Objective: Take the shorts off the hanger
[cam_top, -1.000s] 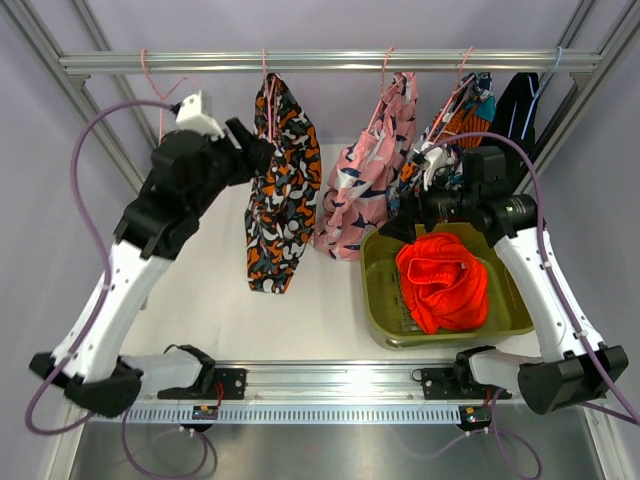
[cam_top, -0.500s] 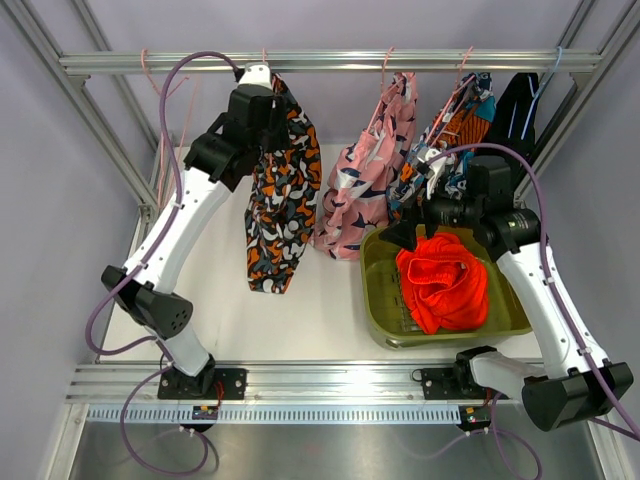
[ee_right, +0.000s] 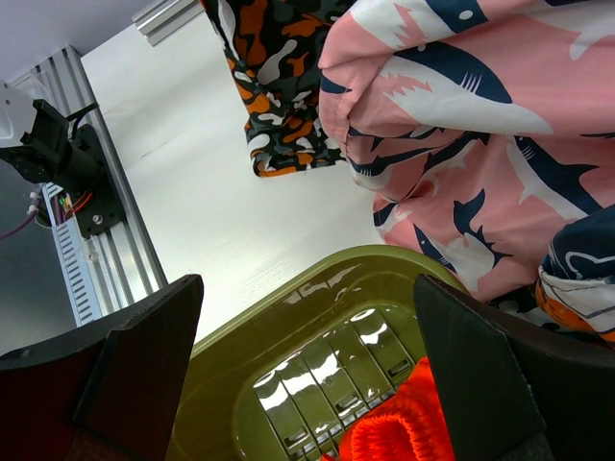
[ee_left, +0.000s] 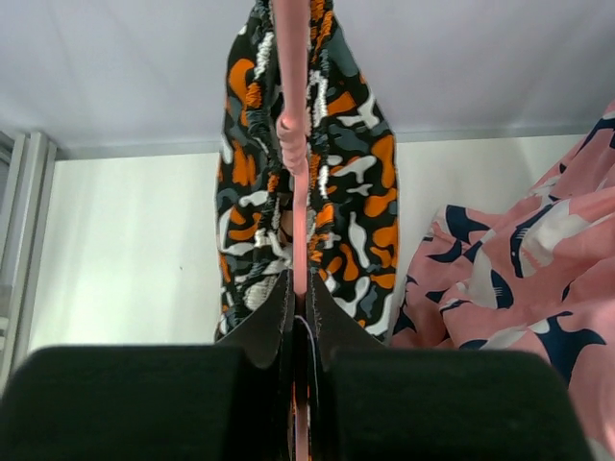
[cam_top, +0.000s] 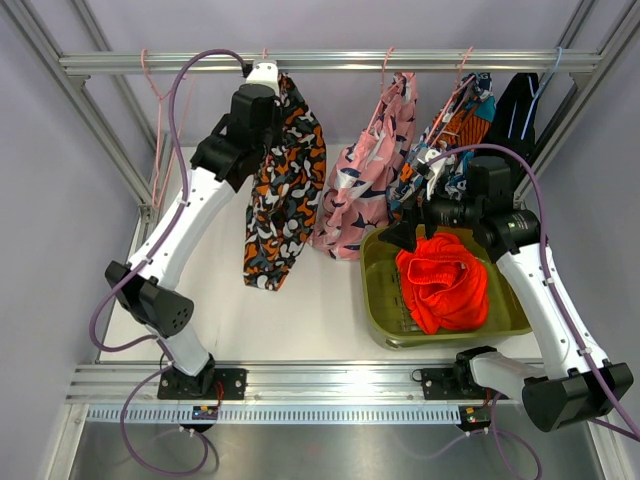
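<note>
The orange-black-white camouflage shorts [cam_top: 285, 190] hang from a pink hanger [ee_left: 291, 144] on the top rail [cam_top: 330, 61]. My left gripper [cam_top: 262, 85] is up at the waistband, shut on the hanger's pink stem, which runs between its fingers [ee_left: 301, 279]. More shorts hang to the right: pink with a navy-white print [cam_top: 365, 175], teal-orange-navy [cam_top: 455, 120] and plain black [cam_top: 518, 105]. The bright orange shorts [cam_top: 442, 280] lie in the green basket [cam_top: 375, 300]. My right gripper [cam_top: 400, 235] hovers open over the basket's far-left corner, holding nothing.
An empty pink hanger [cam_top: 160, 85] dangles from the rail at the far left. Slanted frame posts [cam_top: 85, 105] flank the white table [cam_top: 200, 290]. The green basket stands at the right front, under the hanging pink shorts.
My left arm swung up from the left to the camouflage shorts' hanger, then its jaws closed on the stem; the shorts shifted slightly right. The right arm has barely moved.
</note>
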Motion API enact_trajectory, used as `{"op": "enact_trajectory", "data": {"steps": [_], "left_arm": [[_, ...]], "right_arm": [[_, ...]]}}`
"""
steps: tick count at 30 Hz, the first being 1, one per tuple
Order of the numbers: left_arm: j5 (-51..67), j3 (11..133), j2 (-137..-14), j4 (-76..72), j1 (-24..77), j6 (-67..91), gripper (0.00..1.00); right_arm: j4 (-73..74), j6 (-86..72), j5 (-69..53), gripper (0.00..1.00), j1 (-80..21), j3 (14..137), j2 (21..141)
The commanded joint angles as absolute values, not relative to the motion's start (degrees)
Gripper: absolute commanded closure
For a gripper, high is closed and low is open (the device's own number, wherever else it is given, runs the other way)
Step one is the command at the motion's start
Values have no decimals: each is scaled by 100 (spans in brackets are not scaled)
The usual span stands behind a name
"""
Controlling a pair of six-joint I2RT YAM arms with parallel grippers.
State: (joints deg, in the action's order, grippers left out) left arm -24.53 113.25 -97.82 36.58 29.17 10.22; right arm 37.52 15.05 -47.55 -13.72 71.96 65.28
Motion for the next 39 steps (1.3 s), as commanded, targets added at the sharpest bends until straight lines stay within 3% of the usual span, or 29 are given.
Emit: {"op": "enact_trajectory", "data": {"steps": [1,14,21,27,35,39], "left_arm": [[-2338,11058,-9291,2780,2883,616,100],[-1812,10565,-8403,1539,2778,70,100],[-1223,10354,-8122,1924,2637,272,100],[-889,9467,-7473,2223,2593,439,100],[-150,8062,-6444,2347,2584,948,100],[245,7386,-5846,2452,2584,1221,100]], "right_arm": [[3586,1564,-4895,1,-1371,7242,6416],[3560,1529,-4931,1,-1371,7321,6478],[3805,1958,-5307,1,-1371,7417,6495],[4070,2119,-5889,1,-1397,7681,6714],[4464,1468,-3877,5,-2758,8996,7786],[4203,-134,-2896,1,-3435,9991,8663]]}}
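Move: The camo shorts hang on the hanger already pinched in the left hand, their middle some 18 cm below it, about 4 cm ahead and 2 cm right. The rail is roughly 10 cm above and 3 cm ahead of that hand; the shark shorts hang 20 cm right, 3 ahead, 18 down. From the open right hand the camo shorts are about 20 cm ahead, 25 left, 10 lower; the basket of red shorts lies 12 right, 6 back, 25 down. The camo shorts' hanger is lifted off the rail by the left hand, which keeps its pinch: about 8 cm up with the fingers tipping upward, then back and down to its starting height, ending some 13 cm nearer the base and turned nearly 20 degrees clockwise. The right hand waits, then late on sweeps left towards the camo shorts, its fingers wide open. ##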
